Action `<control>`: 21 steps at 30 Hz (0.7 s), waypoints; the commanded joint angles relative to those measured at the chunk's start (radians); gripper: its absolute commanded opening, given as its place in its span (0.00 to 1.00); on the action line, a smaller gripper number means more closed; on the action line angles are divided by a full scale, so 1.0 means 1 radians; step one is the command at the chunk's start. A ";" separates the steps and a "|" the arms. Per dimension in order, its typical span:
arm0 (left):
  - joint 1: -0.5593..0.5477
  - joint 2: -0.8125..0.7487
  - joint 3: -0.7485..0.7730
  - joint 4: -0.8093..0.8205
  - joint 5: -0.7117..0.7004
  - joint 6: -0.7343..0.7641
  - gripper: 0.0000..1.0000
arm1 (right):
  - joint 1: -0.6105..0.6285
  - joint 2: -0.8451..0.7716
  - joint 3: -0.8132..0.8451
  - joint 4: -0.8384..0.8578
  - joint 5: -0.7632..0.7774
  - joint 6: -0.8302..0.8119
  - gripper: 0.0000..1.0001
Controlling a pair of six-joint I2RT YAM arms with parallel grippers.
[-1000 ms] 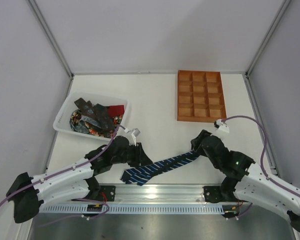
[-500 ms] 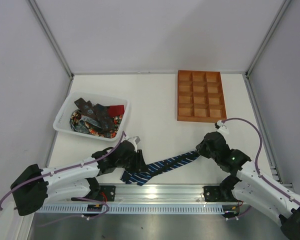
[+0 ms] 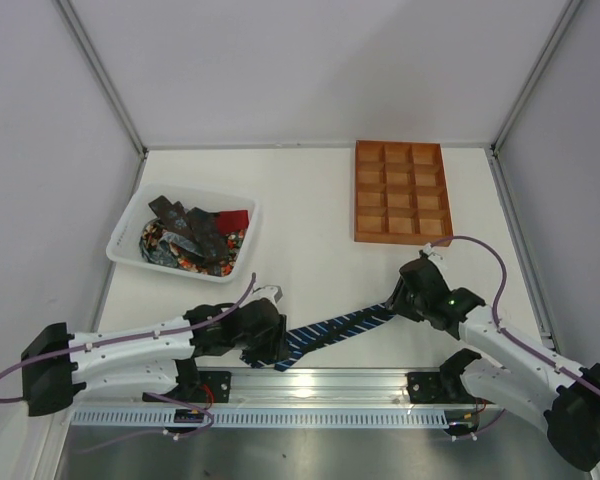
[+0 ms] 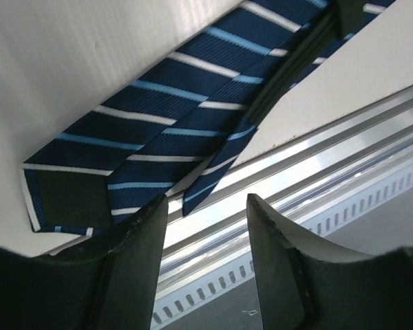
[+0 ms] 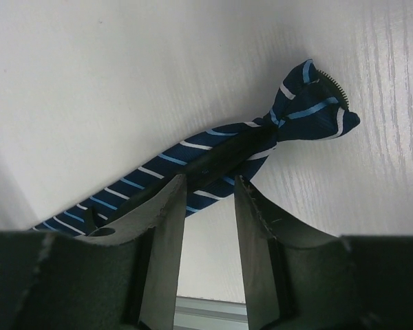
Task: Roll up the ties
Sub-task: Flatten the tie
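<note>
A navy tie with light-blue stripes (image 3: pixel 340 326) lies slantwise near the table's front edge. My left gripper (image 3: pixel 272 345) hovers over its wide end. In the left wrist view the gripper (image 4: pixel 208 206) is open, nothing between its fingers, and the folded wide end (image 4: pixel 172 124) lies just past the fingertips. My right gripper (image 3: pixel 408 296) is at the narrow end. In the right wrist view it (image 5: pixel 206 182) is open over the tie's narrow strip, with the bunched narrow end (image 5: pixel 310 113) just beyond the tips. Several other ties (image 3: pixel 190 240) lie heaped in the basket.
A white plastic basket (image 3: pixel 130 222) stands at the left. An orange-brown compartment tray (image 3: pixel 401 238) sits at the back right. A metal rail (image 3: pixel 320 385) runs along the table's near edge, right below the tie's wide end.
My left gripper slid slightly left and toward the near edge, covering the tie's wide end, and its jaws widened. The right wrist shifted slightly at the narrow end.
</note>
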 commanded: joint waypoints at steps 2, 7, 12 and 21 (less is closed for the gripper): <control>-0.035 0.014 0.013 -0.052 -0.035 -0.063 0.55 | -0.017 -0.002 0.017 0.031 -0.032 0.009 0.40; -0.042 0.011 -0.021 -0.019 -0.026 -0.083 0.51 | -0.026 -0.040 0.006 0.048 -0.053 -0.005 0.41; -0.048 0.031 -0.061 0.085 0.027 -0.092 0.47 | -0.040 -0.059 0.000 0.039 -0.058 -0.012 0.41; -0.055 0.062 -0.070 0.096 0.008 -0.100 0.32 | -0.049 -0.115 -0.008 0.037 -0.064 -0.019 0.42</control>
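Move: Below the left hand is the striped tie: the loose flap tip lies about 4 cm down, some 2 cm back and 1 cm to its right, by the metal rail. The dark lining end is roughly 6 cm to the left of the hand and 2 cm ahead. From the right hand, that flap tip is some 28 cm left and 14 cm back, while the knot end lies about 5 cm right and 3 cm ahead. Sinking about 3 cm and drawing back some 1.5 cm, the left hand brings its fingertips down on either side of the tie's loose flap tip, narrowing their gap by over a third without shutting; a firm pinch can't be seen. The right hand rises about 2 cm off the knot end's side of the tie, tilting slightly, its fingers still partly open. ##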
